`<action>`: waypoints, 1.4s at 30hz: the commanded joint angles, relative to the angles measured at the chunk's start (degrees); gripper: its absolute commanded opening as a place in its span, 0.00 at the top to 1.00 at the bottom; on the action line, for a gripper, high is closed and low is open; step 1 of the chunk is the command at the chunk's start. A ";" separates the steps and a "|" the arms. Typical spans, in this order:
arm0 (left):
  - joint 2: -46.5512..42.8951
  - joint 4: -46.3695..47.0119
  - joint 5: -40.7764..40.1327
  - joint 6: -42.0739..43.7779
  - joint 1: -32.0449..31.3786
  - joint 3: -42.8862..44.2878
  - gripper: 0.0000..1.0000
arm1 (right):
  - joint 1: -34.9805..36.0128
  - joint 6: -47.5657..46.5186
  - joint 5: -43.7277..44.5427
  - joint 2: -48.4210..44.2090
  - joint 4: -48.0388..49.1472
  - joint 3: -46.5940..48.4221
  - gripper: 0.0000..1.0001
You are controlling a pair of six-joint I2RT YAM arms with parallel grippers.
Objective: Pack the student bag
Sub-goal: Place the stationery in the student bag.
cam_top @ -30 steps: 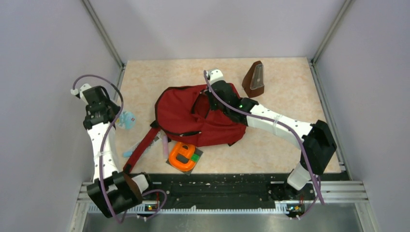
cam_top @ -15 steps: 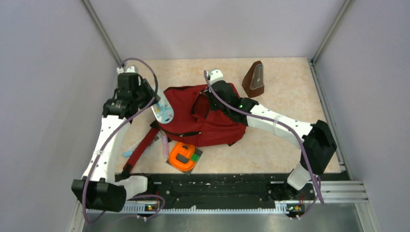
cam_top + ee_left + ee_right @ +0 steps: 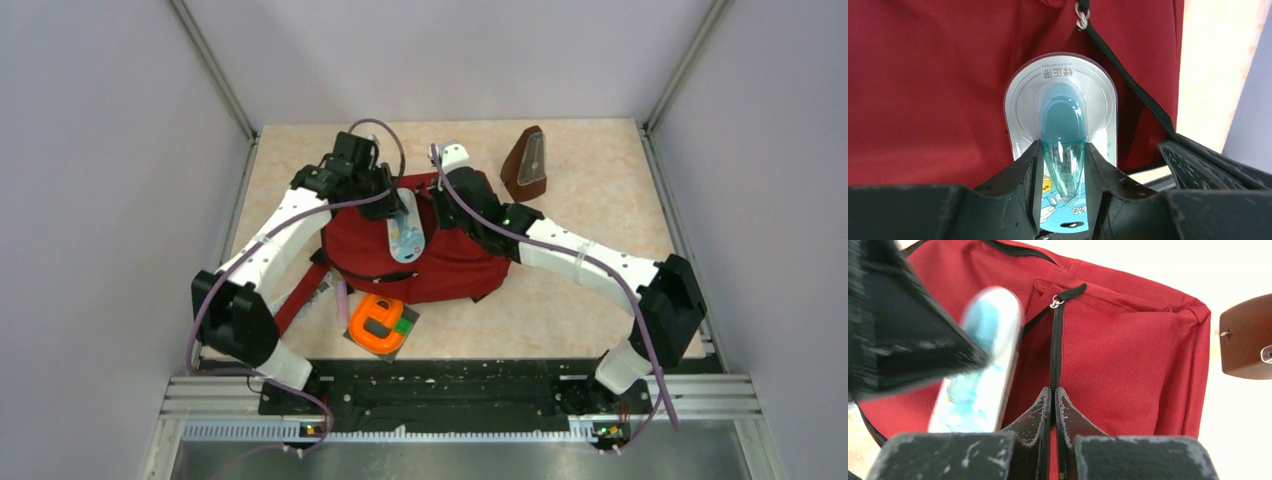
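Observation:
The student bag, dark red with black zippers, lies in the middle of the table. My left gripper hangs over its upper middle, shut on a blister pack of teal correction tape. In the left wrist view the pack juts out from between the fingers over red fabric. My right gripper is at the bag's top, shut. Its jaws pinch the black zipper edge of the bag, and the pack shows blurred to their left.
A brown metronome stands at the back right, close to the bag's corner. An orange object on a dark card lies near the front edge. A pink pen and the bag's strap lie front left.
My left arm has swung from the table's left edge to above the bag, carrying the correction tape pack. The right gripper has stayed on the zipper edge.

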 commanded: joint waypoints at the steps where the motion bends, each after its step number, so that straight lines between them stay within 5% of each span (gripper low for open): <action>1: 4.11 3.17 7.88 -1.59 -1.36 2.79 1.00 | -0.28 1.01 0.74 -4.05 3.95 0.27 1.00; 10: 10.75 3.11 13.78 0.82 -1.54 2.52 1.00 | -0.32 1.07 0.55 -3.72 4.70 -0.15 1.00; 24: 11.71 26.19 -0.85 -8.91 -1.55 -0.17 1.00 | -0.36 2.25 -1.49 -4.89 2.57 -2.61 1.00; 37: 12.84 35.88 -0.66 -15.33 -4.74 -6.49 1.00 | -0.32 3.35 -0.91 -2.44 0.30 -2.39 1.00; 42: 6.02 32.57 -2.43 -8.84 -4.46 -9.98 0.51 | -0.51 3.60 0.35 -2.75 0.01 -2.57 1.00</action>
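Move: From the left gripper, which already holds the blister-packed stationery with its long end hanging down, the bag opening lies about 3 cm ahead, 6 cm to the right and 10 cm below. The right gripper, pinching the opening's zipped edge, is some 9 cm to the right, level in reach and height. The orange case lies about 17 cm back, 3 cm left and 19 cm below. From the right gripper the opening's middle is roughly 3 cm left, 1 cm ahead and 6 cm below. Bring the left gripper down and right about 5 cm, keeping its hold on the pack, then push forward some 6 cm and ease right and down again, so the pack's hanging end goes into the bag opening beside the zipper; start loosening the fingers only at the very end. Keep the right gripper shut on the zipped edge, letting it sink barely 2 cm. ##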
